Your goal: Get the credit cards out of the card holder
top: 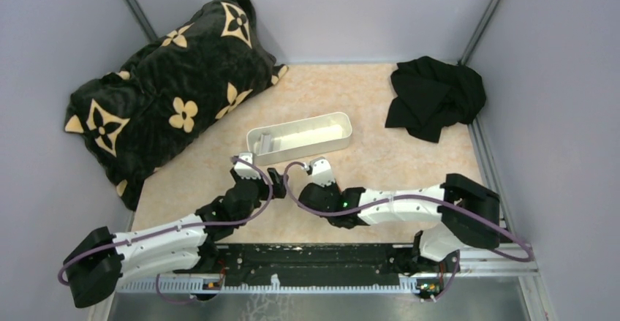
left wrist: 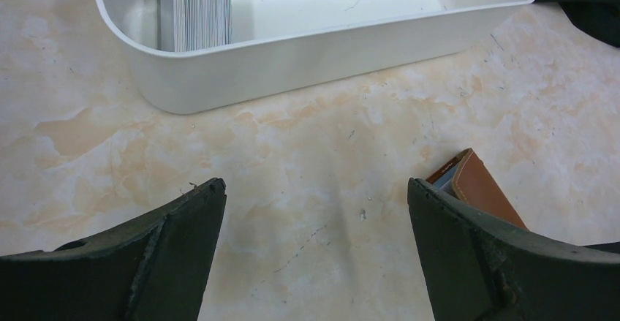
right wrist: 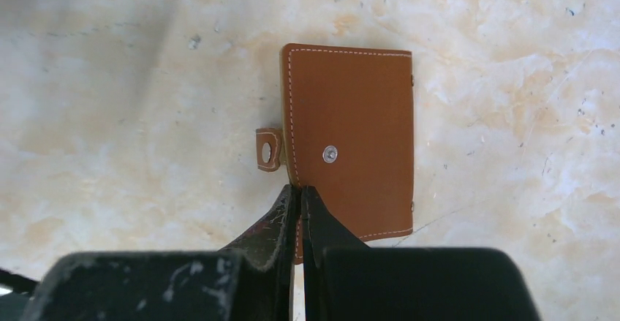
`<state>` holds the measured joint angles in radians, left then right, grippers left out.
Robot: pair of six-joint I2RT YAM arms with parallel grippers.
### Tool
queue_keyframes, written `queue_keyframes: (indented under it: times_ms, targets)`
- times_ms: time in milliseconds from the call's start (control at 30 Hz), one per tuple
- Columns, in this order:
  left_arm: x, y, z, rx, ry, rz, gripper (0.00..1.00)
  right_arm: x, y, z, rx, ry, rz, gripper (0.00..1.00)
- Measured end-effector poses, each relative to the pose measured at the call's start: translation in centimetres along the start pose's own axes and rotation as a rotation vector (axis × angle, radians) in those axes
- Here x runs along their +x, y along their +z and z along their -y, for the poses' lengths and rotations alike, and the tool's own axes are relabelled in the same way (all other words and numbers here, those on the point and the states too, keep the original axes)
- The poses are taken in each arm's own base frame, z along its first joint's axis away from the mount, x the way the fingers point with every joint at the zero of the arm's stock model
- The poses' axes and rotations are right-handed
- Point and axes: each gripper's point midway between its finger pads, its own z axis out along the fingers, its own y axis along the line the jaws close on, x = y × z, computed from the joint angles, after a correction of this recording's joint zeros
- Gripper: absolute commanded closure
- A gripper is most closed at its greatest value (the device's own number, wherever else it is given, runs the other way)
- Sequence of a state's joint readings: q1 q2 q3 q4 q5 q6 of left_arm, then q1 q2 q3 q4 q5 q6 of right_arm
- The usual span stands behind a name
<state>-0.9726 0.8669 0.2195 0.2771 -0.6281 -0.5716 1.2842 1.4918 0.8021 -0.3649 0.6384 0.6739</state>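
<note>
The card holder [right wrist: 351, 138], brown leather with white stitching and a snap stud, lies folded on the marbled table. My right gripper [right wrist: 300, 189] is shut on its left stitched edge, just below the small strap tab [right wrist: 268, 149]. In the left wrist view one corner of the card holder [left wrist: 479, 182] peeks out behind the right finger, a blue-grey inner layer showing at its rim. My left gripper [left wrist: 316, 189] hangs open over bare table beside it, holding nothing. A stack of thin grey credit cards [left wrist: 197, 6] stands on edge in the white tray [left wrist: 307, 50].
The long white tray [top: 300, 137] lies just beyond both grippers. A black pillow with a cream flower pattern [top: 168, 94] fills the back left, and a crumpled black cloth [top: 435, 98] sits at the back right. Grey walls enclose the table.
</note>
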Motion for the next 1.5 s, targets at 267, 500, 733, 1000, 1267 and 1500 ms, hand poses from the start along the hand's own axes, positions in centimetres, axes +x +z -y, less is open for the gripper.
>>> queue_keyframes:
  times_ms: [267,500,733,1000,1267,1500]
  targets:
    - [1.8,0.4,0.1,0.014,0.053,-0.061,0.00,-1.9,-1.4,0.4,-0.144,0.173,0.027,1.00]
    - [2.2,1.3,3.4,0.137,0.075,-0.097,0.00,-2.5,-1.9,2.3,-0.249,0.353,0.044,1.00]
    - [1.5,2.4,9.5,0.353,0.059,-0.105,0.00,-3.0,-2.7,1.8,-0.340,0.425,0.047,1.00]
    - [3.7,3.1,13.1,0.493,0.056,-0.198,0.00,-2.9,-2.7,2.7,-0.403,0.551,0.043,1.00]
    - [2.8,2.2,12.9,0.511,0.038,-0.171,0.00,-2.8,-2.8,4.9,-0.409,0.681,0.069,1.00]
    - [2.5,2.1,13.0,0.516,0.040,-0.162,0.00,-2.6,-2.4,6.2,-0.385,0.739,0.067,1.00]
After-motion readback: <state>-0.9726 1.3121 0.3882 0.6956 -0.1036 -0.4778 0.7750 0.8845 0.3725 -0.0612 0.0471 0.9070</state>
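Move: The card holder, its cover's left edge already pinched in the right fingers and slightly raised, has its middle about 3 cm to the right of that hand, 1 cm ahead and 3 cm below. From the left hand the holder lies some 18 cm to the right, 2 cm ahead and 8 cm lower. The long white box has its middle about 14 cm ahead of the right hand and 6 cm to its left, at nearly that hand's height. The card holder's cover is swung open by the right hand, which keeps its pinch on the edge, rises about 4 cm, then goes right some 5 cm and slightly forward, rolling left side up by about 45 degrees. The empty left hand dips, then sweeps right towards the exposed pocket side, turning clockwise, and ends slightly higher, fingers wide open. ##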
